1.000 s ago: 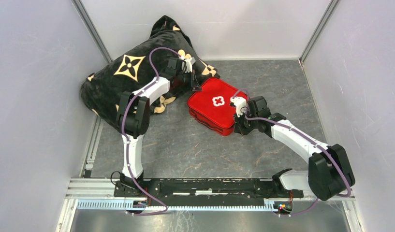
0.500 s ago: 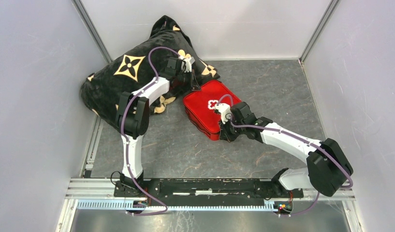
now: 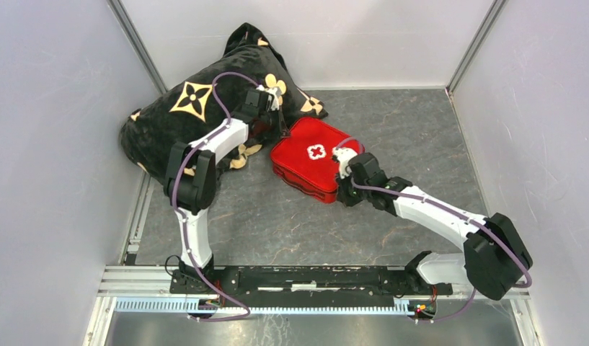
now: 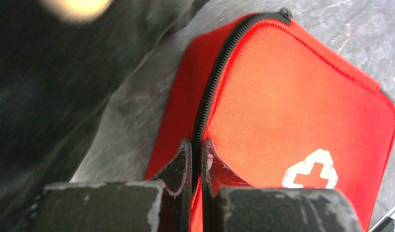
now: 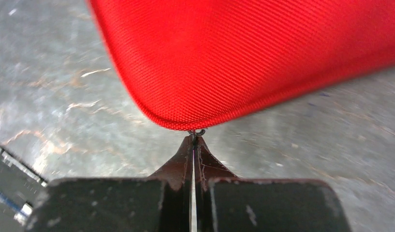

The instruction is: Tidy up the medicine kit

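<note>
The medicine kit (image 3: 309, 160) is a red zip case with a white cross on its lid. It lies closed on the grey floor, next to the black pillow. My left gripper (image 3: 282, 130) is at its far left corner. In the left wrist view, that gripper (image 4: 196, 145) is shut on the kit (image 4: 292, 111), with the black zip seam between its fingers. My right gripper (image 3: 342, 194) is at the near right corner. In the right wrist view it (image 5: 194, 137) is shut on a small dark zip pull (image 5: 196, 131) sticking out from under the kit's red edge (image 5: 243, 58).
A big black pillow with gold flowers (image 3: 183, 115) fills the far left corner and touches the left arm; it appears dark and blurred in the left wrist view (image 4: 40, 72). White walls close in three sides. A metal rail (image 3: 313, 277) runs along the near edge.
The kit has slid and turned a little to the left. The right gripper went left along the near edge, then back slightly right. The left arm shifted left with the kit.
</note>
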`<state>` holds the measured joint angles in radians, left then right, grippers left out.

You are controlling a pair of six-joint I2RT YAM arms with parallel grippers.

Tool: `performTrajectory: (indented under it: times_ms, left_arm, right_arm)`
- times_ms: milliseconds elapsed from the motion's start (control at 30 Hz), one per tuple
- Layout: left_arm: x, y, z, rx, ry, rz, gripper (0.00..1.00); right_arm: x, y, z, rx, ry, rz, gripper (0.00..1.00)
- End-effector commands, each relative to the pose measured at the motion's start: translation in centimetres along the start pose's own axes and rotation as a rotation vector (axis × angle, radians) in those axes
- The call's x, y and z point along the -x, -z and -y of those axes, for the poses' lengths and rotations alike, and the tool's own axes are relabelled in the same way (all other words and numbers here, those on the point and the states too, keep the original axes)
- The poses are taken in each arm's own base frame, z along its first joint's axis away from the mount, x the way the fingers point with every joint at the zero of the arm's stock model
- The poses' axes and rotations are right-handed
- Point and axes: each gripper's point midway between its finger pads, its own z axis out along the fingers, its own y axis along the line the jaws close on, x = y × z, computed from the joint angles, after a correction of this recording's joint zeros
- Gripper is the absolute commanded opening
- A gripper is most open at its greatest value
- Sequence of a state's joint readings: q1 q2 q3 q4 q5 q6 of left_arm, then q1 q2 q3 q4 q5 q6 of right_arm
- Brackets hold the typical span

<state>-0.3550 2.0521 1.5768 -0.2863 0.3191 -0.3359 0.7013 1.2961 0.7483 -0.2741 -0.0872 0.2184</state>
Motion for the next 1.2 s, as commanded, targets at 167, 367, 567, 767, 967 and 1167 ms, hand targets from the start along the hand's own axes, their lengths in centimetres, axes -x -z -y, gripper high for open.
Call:
performTrajectory:
  times_ms: [167,367,567,767,967,1167]
  left_arm:
    - [-6.0,7.3,-2.8,0.245,0.18,-0.031,0.1]
    - [-8.9,11.1,-1.7,0.212,0.193,-0.013,0.43]
    - [-6.9,13.7,-0.5,0.189,0.137,0.075,0.62]
    - [-5.2,14.7,6.3,0.141,-0.213,0.162,0.68]
    - [-7.4,12.4,11.9,0.077,-0.576,0.161,0.68]
    - [-7.6,11.0,12.0,0.051,-0.728,0.18,0.75]
  right_arm:
    - [5.5,-0.4,8.9,-0.17,-0.109,0.111,0.0]
    - [8.1,-1.3,12.1,-0.225,-0.12,0.117,0.0]
    - [8.7,-1.7,12.0,-0.187,-0.083,0.103,0.0]
    - [7.6,-2.0,11.5,-0.156,-0.072,0.071,0.0]
    - [7.2,-2.2,10.8,-0.118,-0.072,0.061,0.0]
    - [6.8,-2.3,10.7,-0.109,-0.07,0.052,0.0]
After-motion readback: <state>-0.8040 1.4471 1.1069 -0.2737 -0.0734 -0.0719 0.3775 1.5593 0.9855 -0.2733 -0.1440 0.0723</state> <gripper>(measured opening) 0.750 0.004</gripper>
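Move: The left gripper still pinches the zipper seam on the far-left side of the medicine kit; the kit's middle lies about 10 cm to its right, 6 cm back and 4 cm below. The dark pillow's middle is some 21 cm to the left and 8 cm farther out. The right gripper, still shut on the zipper pull at the kit's near corner, has the kit's middle about 13 cm ahead, 8 cm to its left and 4 cm lower. Swing the kit round between both hands: draw the left gripper back about 13 cm and to the left while the right, keeping its grip on the pull, goes forward some 12 cm and half as far right, then holds. Open the left fingers wide during the pull, letting go of the seam, then lift, swing right and a little farther back over the kit's near side, tipping the fingers to point more downward. ##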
